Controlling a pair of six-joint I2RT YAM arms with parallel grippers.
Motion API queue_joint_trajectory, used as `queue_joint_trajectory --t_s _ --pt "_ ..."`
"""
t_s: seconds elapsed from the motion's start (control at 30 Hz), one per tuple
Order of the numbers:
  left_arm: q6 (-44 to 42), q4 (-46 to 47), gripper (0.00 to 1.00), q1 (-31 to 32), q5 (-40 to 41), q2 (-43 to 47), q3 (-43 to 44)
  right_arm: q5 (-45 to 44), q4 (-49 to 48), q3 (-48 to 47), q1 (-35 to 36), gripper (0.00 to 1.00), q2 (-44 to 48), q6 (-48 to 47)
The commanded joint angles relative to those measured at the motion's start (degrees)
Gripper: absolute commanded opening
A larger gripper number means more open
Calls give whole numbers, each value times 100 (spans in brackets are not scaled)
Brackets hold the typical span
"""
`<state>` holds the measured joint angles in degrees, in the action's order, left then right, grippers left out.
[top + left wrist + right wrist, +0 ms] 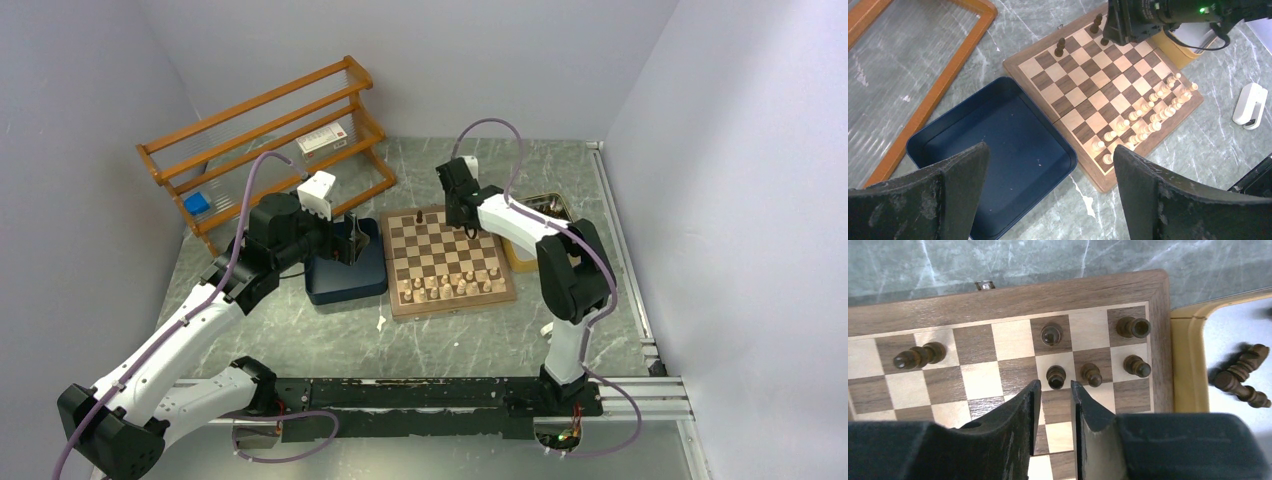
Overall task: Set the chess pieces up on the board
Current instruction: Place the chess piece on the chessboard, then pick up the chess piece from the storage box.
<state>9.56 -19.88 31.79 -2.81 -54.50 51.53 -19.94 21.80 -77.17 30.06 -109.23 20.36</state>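
Note:
The board [455, 308] lies mid-table, with cream chessmen [450, 286] in two rows along its near side. Several dark brown chess pieces [1091, 374] stand near the far right corner of the board [1013, 297], and one [920, 355] stands further left. My right gripper [1054, 387] hovers there, open a little, its fingertips on either side of a dark pawn [1056, 376] without holding it. More dark pieces [1240, 376] lie in the yellow tray [1190, 355]. My left gripper [1050, 149] is wide open and empty above the blue tray [948, 130].
An orange wooden rack [270, 130] stands at the back left. The yellow tray [520, 255] sits against the board's right edge and the blue tray [345, 280] against its left. A small white object [1250, 105] lies on the marble table near the board's front right.

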Motion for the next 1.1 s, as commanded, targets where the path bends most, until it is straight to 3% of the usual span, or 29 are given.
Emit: queue_joint_trajectory --t_s 0.0,0.2,0.5,0.8,1.07 --pt "-70 133 98 46 -95 41 -46 -103 78 -172 -42 33 505 -74" --pt "-71 133 98 41 -93 45 -49 -147 14 -33 -360 33 849 -235" --pt "-69 134 98 42 -98 64 -46 47 -347 416 -1553 29 1205 -331" --pt "-72 133 98 46 -89 80 -55 -135 -1252 885 -2350 29 1083 -303" --pt "-77 142 98 46 -86 60 -55 88 -1719 998 -2592 32 592 -342"
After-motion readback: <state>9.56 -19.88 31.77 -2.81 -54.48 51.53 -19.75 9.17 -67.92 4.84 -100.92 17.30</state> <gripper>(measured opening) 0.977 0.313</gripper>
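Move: The next pieces, a cluster of dark chess pieces in the tan box, lie roughly 20 cm right of the right hand, 6 cm ahead and 5 cm lower. The just-placed pawn stands between its fingertips, about 3 cm below. A second pawn is 3 cm right of that one, level with it; a lying piece in the box is about 17 cm right and 2 cm back. From the left hand the cluster is some 40 cm right, 21 cm ahead and 22 cm down. The right hand rises about 7 cm off the placed pawn, swings 20 cm right over the box, then sinks. ##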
